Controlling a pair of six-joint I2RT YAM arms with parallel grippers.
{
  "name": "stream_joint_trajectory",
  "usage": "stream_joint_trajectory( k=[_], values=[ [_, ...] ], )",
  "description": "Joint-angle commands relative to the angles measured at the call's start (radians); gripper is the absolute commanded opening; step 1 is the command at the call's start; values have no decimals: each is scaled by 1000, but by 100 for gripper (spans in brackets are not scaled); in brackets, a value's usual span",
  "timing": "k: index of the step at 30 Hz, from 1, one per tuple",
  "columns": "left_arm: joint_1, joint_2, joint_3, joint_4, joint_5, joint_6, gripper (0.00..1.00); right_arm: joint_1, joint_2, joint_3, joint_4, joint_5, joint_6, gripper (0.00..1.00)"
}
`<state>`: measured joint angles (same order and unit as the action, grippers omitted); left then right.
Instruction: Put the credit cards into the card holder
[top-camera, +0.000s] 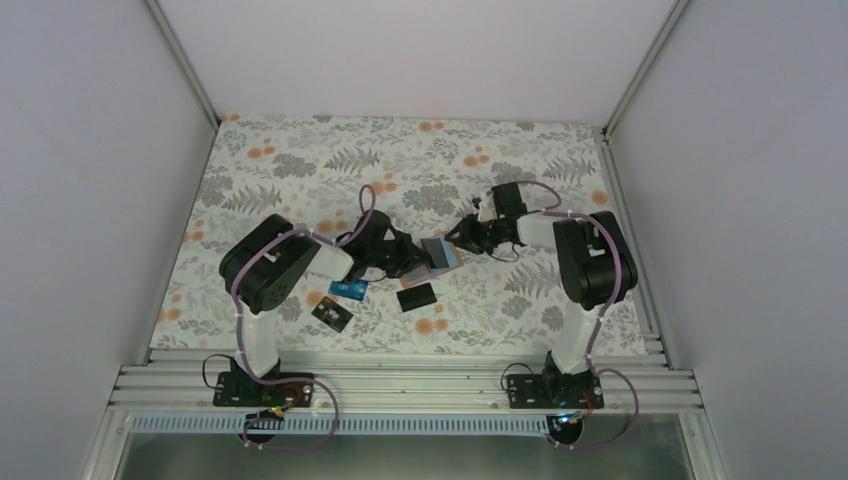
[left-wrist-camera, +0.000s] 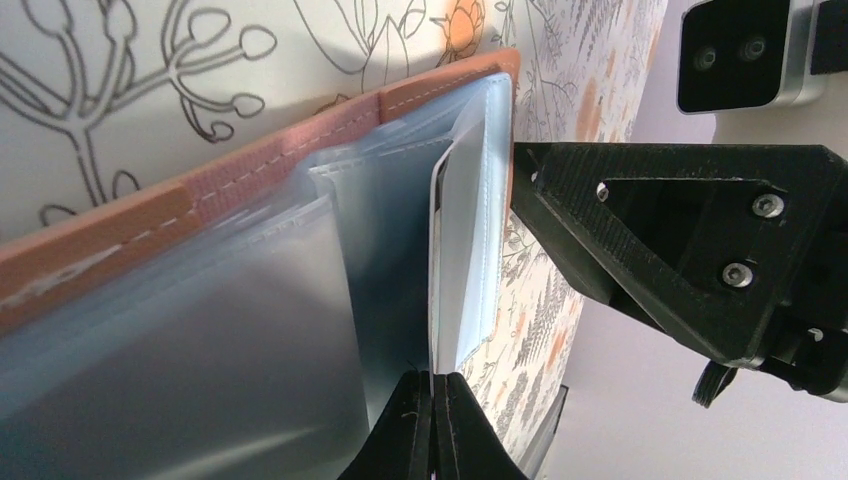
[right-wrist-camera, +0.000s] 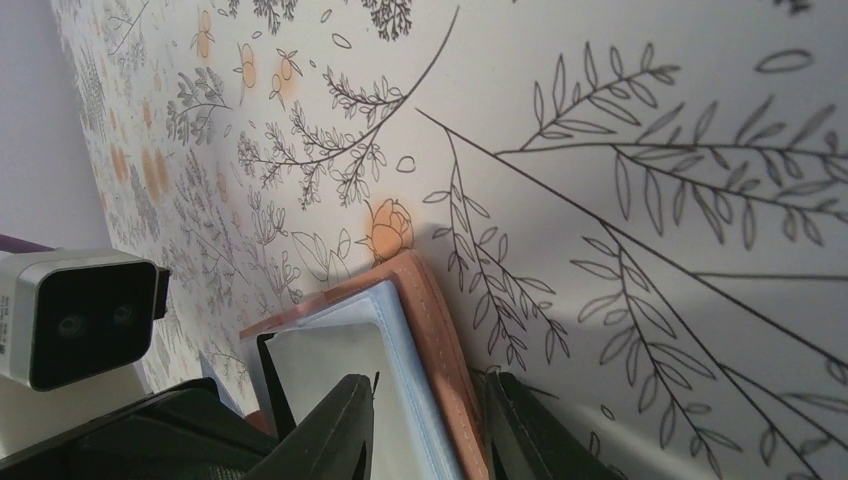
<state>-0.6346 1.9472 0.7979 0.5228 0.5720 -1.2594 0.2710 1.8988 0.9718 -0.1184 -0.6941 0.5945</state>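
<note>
The tan leather card holder (top-camera: 440, 255) is lying open on the floral table mat between both arms. My left gripper (left-wrist-camera: 433, 390) is shut on the edge of a thin pale card (left-wrist-camera: 437, 270), which stands in one of the holder's clear sleeves (left-wrist-camera: 250, 160). My right gripper (right-wrist-camera: 430, 385) straddles the holder's stitched leather cover (right-wrist-camera: 440, 330) and sleeves, one finger on each side, closing on it. Three more credit cards lie flat near the left arm: a blue one (top-camera: 347, 290), a black one (top-camera: 417, 296) and a black one with pale marks (top-camera: 331, 315).
Both grippers (top-camera: 415, 262) (top-camera: 466, 238) meet close together at mid-table, and the right gripper's black body (left-wrist-camera: 680, 250) fills the right of the left wrist view. White walls enclose the table (top-camera: 300, 160) on three sides. A metal rail (top-camera: 400, 385) runs along the near edge.
</note>
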Motion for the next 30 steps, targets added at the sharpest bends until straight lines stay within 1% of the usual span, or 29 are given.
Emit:
stream_joint_trajectory(
  k=[1,8,15,23,30],
  values=[
    [-23,30,-14,27,-42,-60,2,16,-34,-46,-17,26,46,31],
    [-53,54,17,6,-32,-78,2,23,-49,-62,1,43,84,30],
    [-88,58,54,-57,-48,-93,3,23,-59,-58,0,60,98,30],
    [-112,70,114,-166,-56,-93,17,22,-65,-60,-2,70,103,29],
    [-114,50,146,-259,-71,-42,30,22,-61,-50,-11,73,89,29]
  ],
)
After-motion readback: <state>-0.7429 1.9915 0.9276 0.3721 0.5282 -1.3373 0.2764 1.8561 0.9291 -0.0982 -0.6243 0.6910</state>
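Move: The left hand still pinches a credit card's edge; the card holder's right pocket, the goal, is roughly 3 cm to its right, 1 cm ahead and 1 cm below. The black card on the table lies about 7 cm back, 2 cm left of this hand, the blue card about 6 cm back and 16 cm left. From the right hand, astride the holder's right edge, that pocket is about 3 cm back and 2 cm left. Left hand pushes its card about 4 cm right, 2 back, at the right pocket, then opens; right fingers stay astride. ##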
